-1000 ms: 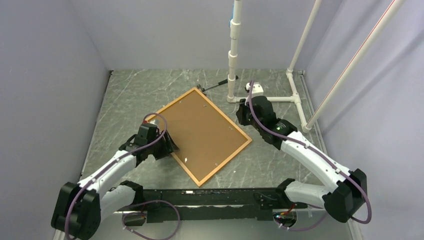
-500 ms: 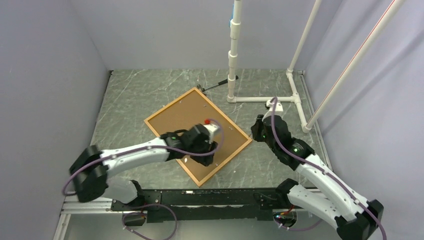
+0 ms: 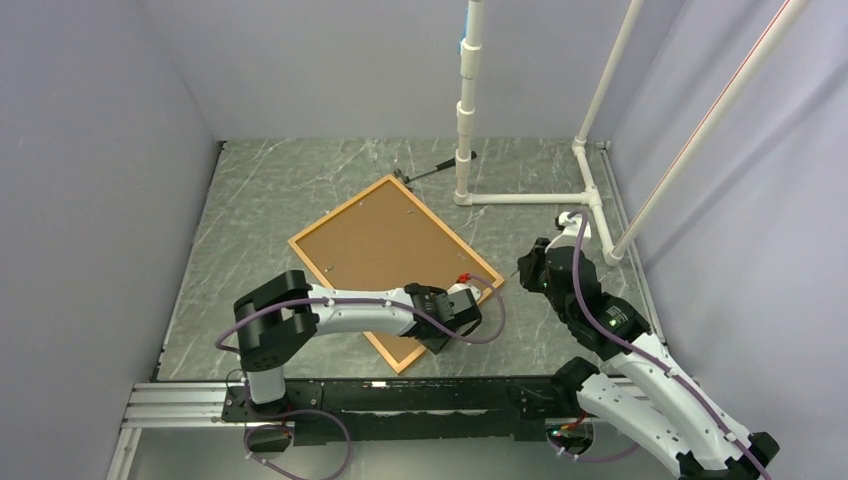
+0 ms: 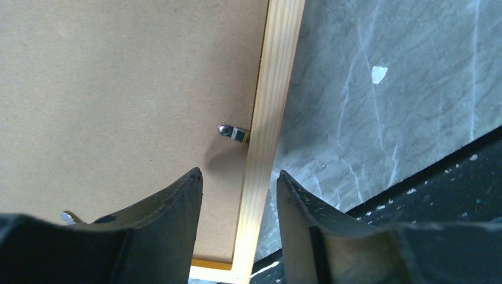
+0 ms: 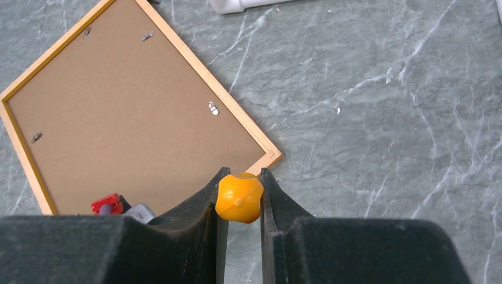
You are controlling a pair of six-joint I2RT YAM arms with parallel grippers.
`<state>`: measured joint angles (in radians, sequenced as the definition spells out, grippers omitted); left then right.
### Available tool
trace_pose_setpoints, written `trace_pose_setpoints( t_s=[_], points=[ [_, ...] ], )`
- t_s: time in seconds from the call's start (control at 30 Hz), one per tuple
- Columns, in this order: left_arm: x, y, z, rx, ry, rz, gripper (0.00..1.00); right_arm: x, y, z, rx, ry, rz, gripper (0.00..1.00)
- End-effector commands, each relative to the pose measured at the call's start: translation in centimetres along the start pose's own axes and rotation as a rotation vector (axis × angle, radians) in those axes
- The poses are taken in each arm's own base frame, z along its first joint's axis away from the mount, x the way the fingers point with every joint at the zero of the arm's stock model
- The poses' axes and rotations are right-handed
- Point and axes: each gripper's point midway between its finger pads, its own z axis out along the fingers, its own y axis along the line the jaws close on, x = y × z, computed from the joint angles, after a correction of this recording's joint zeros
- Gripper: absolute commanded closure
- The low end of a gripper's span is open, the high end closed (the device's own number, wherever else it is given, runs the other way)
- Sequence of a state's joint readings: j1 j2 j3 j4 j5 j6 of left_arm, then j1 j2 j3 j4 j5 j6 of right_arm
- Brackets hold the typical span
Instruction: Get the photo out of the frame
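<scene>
The frame (image 3: 445,228) lies face down on the marble table, its thin orange-wood border around the photo's brown board back (image 3: 385,245); the printed side is hidden. My left gripper (image 3: 437,336) hovers over the frame's near-right edge. In the left wrist view it (image 4: 238,180) is open, with the wooden border (image 4: 278,89) showing between the fingers and a metal tab (image 4: 232,132) just ahead. My right gripper (image 5: 240,177) is shut on the orange screwdriver handle (image 5: 238,198), just off the frame's right corner (image 5: 269,155). In the top view it (image 3: 530,268) sits to the frame's right.
A white pipe stand (image 3: 465,130) rises behind the frame, with its base pipes (image 3: 530,198) along the back right. A thin dark tool (image 3: 435,168) lies by the frame's far corner. A black rail (image 3: 400,395) runs along the near edge. Walls close in on the left, back and right.
My left arm swung from the frame's left side across the board to its near-right edge, and its jaws narrowed. My right arm drew back toward the near right, still holding the screwdriver.
</scene>
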<state>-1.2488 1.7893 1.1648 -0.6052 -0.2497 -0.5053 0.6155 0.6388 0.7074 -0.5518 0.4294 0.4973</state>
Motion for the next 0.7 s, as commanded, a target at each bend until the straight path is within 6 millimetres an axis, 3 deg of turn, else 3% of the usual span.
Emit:
trace_pose_setpoints(
  t_s=[0.0, 0.1, 0.17, 0.33, 0.47, 0.67],
  points=[
    [-0.1, 0.1, 0.3, -0.078, 0.005, -0.023, 0.61, -0.1, -0.6, -0.4, 0.018, -0.017, 0.022, 1.0],
    [0.5, 0.0, 1.2, -0.093, 0.028, -0.034, 0.65, -0.5, -0.9, -0.7, 0.036, -0.032, 0.056, 1.0],
    [0.1, -0.1, 1.4, -0.101, 0.023, -0.044, 0.75, -1.0, -1.7, -1.2, 0.077, -0.058, 0.103, 1.0],
    [-3.3, -2.7, 2.0, 0.079, -0.041, -0.156, 0.99, -2.8, -6.7, -3.7, 0.363, -0.149, 0.264, 1.0],
    [-8.0, -5.0, 2.4, 0.268, -0.107, -0.285, 1.0, -5.2, -8.4, -6.1, 0.442, -0.225, 0.299, 1.0],
    [-18.4, -10.4, 2.8, 0.614, -0.209, -0.507, 1.0, -8.0, -8.0, -7.9, 0.381, -0.293, 0.28, 1.0]
  ],
)
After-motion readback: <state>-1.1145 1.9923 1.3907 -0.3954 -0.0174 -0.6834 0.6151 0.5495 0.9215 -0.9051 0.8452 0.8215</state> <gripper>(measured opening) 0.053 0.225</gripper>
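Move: The left hand's half-open fingers already straddle the frame's near-right rail, the gripping spot being practically at the hand point, about 1 cm lower. From the left hand, a metal clip on the backing board sits roughly 3 cm ahead and 1 cm right; the frame's near corner is some 5 cm back and 6 cm left, its right corner about 13 cm ahead and 13 cm right. From the right hand, that gripping spot is around 17 cm left, 10 cm back and 18 cm below. The left hand shuts its fingers on the rail, one on the board side and one on the marble side, easing about 1 cm right as they pinch, then drags the rail some 9 cm farther right and 5 cm forward at nearly the same height, its left side tipping down about 20 degrees and the wrist turning slightly counter-clockwise. Meanwhile the right hand, still gripping the orange-handled screwdriver, clears away to the right by about 9 cm, rising about 6 cm late on, drawing back a little and turning clockwise. ##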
